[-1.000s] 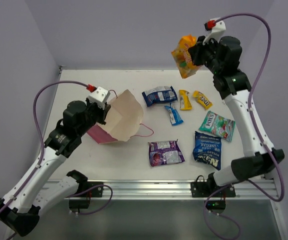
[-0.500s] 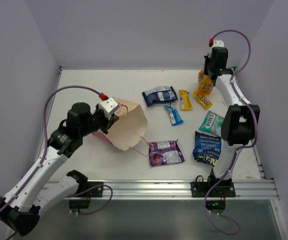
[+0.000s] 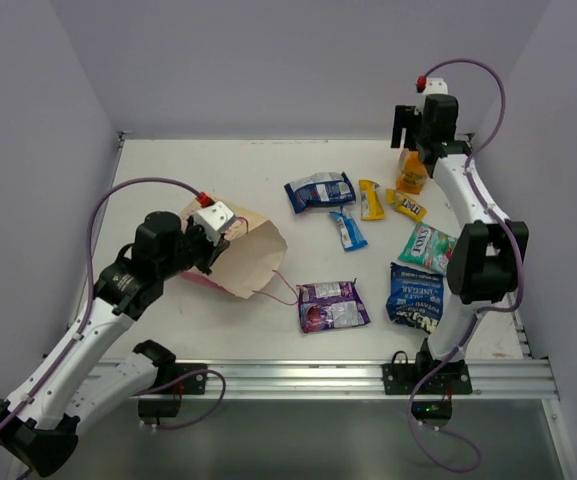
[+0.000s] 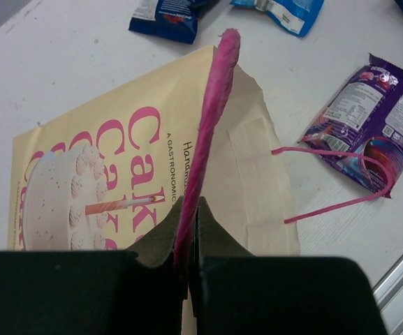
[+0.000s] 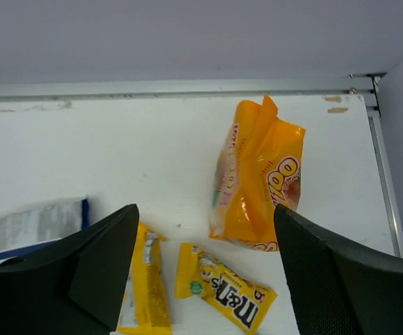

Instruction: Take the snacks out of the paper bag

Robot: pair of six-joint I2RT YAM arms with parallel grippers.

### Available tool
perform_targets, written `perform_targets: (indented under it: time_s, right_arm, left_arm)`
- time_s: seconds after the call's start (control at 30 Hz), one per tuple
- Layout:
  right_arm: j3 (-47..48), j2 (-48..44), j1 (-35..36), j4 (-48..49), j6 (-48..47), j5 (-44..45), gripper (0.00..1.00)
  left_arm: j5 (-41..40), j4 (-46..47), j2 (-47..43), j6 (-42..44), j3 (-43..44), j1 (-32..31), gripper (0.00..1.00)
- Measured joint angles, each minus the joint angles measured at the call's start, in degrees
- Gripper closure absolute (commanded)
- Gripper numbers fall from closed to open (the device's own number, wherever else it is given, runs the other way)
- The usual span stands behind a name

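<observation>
The tan paper bag (image 3: 243,258) lies tipped on its side at the left, mouth toward the middle. My left gripper (image 3: 211,238) is shut on one of its pink string handles (image 4: 214,105); the cake print (image 4: 82,195) faces up. An orange pouch (image 3: 411,172) rests on the table at the far right, just below my right gripper (image 3: 414,140). That gripper (image 5: 202,209) is open and apart from the orange pouch (image 5: 257,174). Other snacks lie spread out: blue pouch (image 3: 320,190), yellow bar (image 3: 370,199), yellow M&M's pack (image 3: 406,203), small blue wrapper (image 3: 347,230), teal pouch (image 3: 432,248), dark blue pouch (image 3: 415,295), purple pouch (image 3: 332,304).
The bag's other pink string handle (image 3: 286,288) trails toward the purple pouch (image 4: 372,125). Purple walls close in the table at the back and both sides. The metal rail (image 3: 348,375) runs along the near edge.
My right arm came down from high up with the orange pouch, set it at the far right and opened. My left gripper lowered the bag onto its side.
</observation>
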Motion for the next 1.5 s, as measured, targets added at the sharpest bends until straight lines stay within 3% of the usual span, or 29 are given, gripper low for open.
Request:
perform_targets:
  time_s: [0.2, 0.4, 0.73, 1.0, 1.23, 1.5]
  right_arm:
    - [-4.4, -16.9, 2.9, -1.3, 4.4, -7.0, 0.18]
    - [-11.4, -32.1, 4.2, 0.8, 11.0, -17.3, 0.17]
    - [-23.1, -37.1, 4.1, -0.6, 16.8, -24.0, 0.16]
    - [-25.9, -42.4, 4.1, -0.4, 18.6, -25.7, 0.16]
    - [-27.0, -42.7, 4.1, -0.2, 19.8, -27.3, 0.16]
    - [-27.1, -42.8, 4.1, -0.2, 20.2, -28.0, 0.16]
  left_arm:
    - [-5.0, 4.5, 4.5, -2.4, 4.6, 0.0, 1.00]
    - [-13.6, 11.4, 14.4, -11.7, 12.4, 2.9, 1.00]
    - [-17.5, 16.0, 20.8, -27.2, 18.2, 12.7, 1.00]
    - [-17.7, 22.2, 23.3, -27.2, 14.1, 21.9, 1.00]
    - [-10.8, 29.1, 34.5, -28.5, 15.4, 34.2, 1.00]
    - [-7.4, 30.4, 40.3, -29.6, 21.7, 37.9, 1.00]
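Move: The left hand already grips the empty paper bag, whose middle is about 5 cm ahead, 3 cm right and 12 cm below; the bare far-left spot lies some 25 cm ahead and 14 cm left. The purple packet is about 25 cm right and 4 cm back. From the open right hand, the orange snack bag lies about 5 cm ahead, 3 cm right and 18 cm below; the M&M's packet sits 4 cm back and 1 cm left. Left hand carries the gripped paper bag about 25 cm forward and 20 left; the open right retreats upward. ##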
